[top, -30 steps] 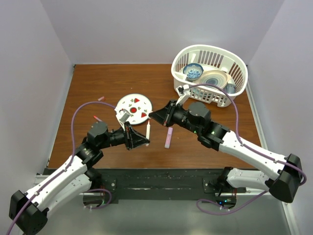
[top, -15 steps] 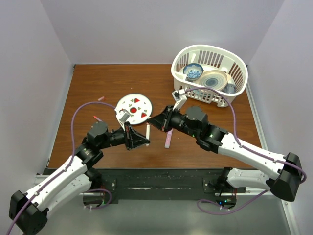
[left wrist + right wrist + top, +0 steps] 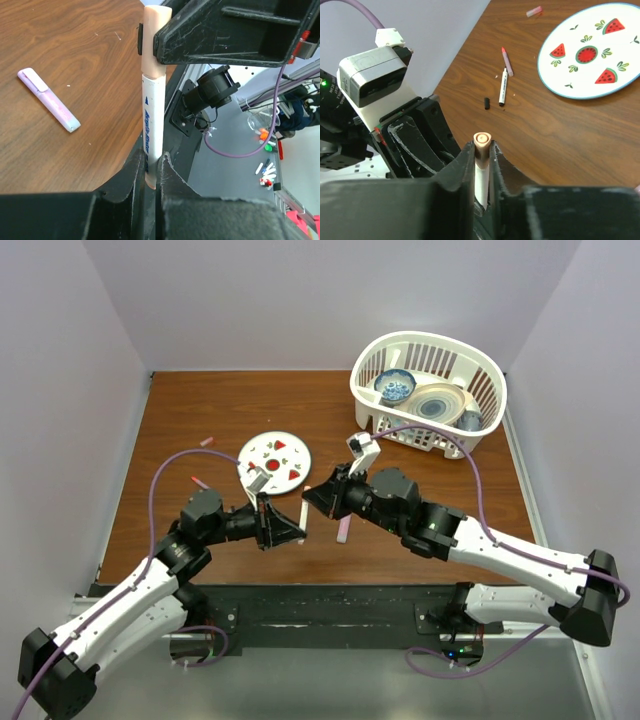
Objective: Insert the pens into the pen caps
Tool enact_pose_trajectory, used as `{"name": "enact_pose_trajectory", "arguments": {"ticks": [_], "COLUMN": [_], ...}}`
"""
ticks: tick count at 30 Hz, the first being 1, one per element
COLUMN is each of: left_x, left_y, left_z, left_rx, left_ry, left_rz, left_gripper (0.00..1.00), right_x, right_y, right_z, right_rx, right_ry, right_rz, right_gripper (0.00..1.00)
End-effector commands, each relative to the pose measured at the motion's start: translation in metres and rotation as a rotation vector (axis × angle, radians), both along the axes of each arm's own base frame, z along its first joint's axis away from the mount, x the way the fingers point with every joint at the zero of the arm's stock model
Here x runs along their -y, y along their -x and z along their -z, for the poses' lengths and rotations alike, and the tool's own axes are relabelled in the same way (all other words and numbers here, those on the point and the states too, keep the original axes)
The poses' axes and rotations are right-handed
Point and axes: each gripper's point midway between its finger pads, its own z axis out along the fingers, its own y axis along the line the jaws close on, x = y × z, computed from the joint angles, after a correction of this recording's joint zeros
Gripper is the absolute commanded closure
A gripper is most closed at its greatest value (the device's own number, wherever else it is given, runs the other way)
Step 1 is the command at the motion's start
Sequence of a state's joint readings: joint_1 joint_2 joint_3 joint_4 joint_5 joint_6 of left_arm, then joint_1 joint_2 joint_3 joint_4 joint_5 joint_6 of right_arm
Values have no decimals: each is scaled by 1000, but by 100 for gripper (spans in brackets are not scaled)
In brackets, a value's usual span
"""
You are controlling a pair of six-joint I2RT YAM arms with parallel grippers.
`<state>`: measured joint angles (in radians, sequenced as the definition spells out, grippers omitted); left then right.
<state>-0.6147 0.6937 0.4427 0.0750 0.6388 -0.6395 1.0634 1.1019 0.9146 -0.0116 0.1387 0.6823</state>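
My left gripper is shut on the lower end of the white pen, holding it upright above the table. A pale peach pen cap sits on the pen's top end, and my right gripper is shut on that cap. In the top view the two grippers meet at the white pen, just below the plate. The thicker pale pink pen lies on the wood to the right of them. A thin reddish-tipped pen, a slim black-and-white pen, a dark cap and a pink cap lie at the left.
A round white plate with watermelon pictures lies left of centre. A white basket holding bowls stands at the back right. The table's near edge runs in front of both grippers.
The right gripper has moved down and nearer, onto the top of the white pen that the left gripper holds. The left arm has stayed still.
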Motion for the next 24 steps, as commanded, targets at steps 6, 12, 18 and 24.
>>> {"name": "enact_pose_trajectory", "arguments": {"ticks": [6,12,18,24], "left_x": [-5,-6,-5,-3], "left_y": [-15,-6,11,22], "left_z": [-43,-58,-65,-66], "left_rx": [225,302,345,337], "left_ry": [83,121,128,141], "left_rz": [-65,-29,66,127], "left_gripper": [100,100,100,100], "right_x": [5,9,3,0], "right_y": [27,33,37,24], "right_z": [-21,-54,-87,-105], "right_rx": [-3,47,129,175], "right_ry": [-30,-103,-104,-70], "right_rz": [-68,-92,-155,-113], "right_gripper": [51,18,13,19]}}
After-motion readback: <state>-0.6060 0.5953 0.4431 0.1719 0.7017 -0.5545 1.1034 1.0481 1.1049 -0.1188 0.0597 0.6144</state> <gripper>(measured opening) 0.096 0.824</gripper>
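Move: The peach cap sits on top of the white pen, between the right fingertips, its middle about 1 cm below that hand's point; from the left hand, still gripping the pen's lower end, it is some 7 cm up and 5 cm ahead. From the right hand, the purple highlighter lies roughly 3 cm ahead and 8 cm right, the plate 20 cm ahead and 9 cm left, both about 24 cm below. The right hand opens off the cap, backs 3 cm, then rises about 9; left raises the pen 4. ##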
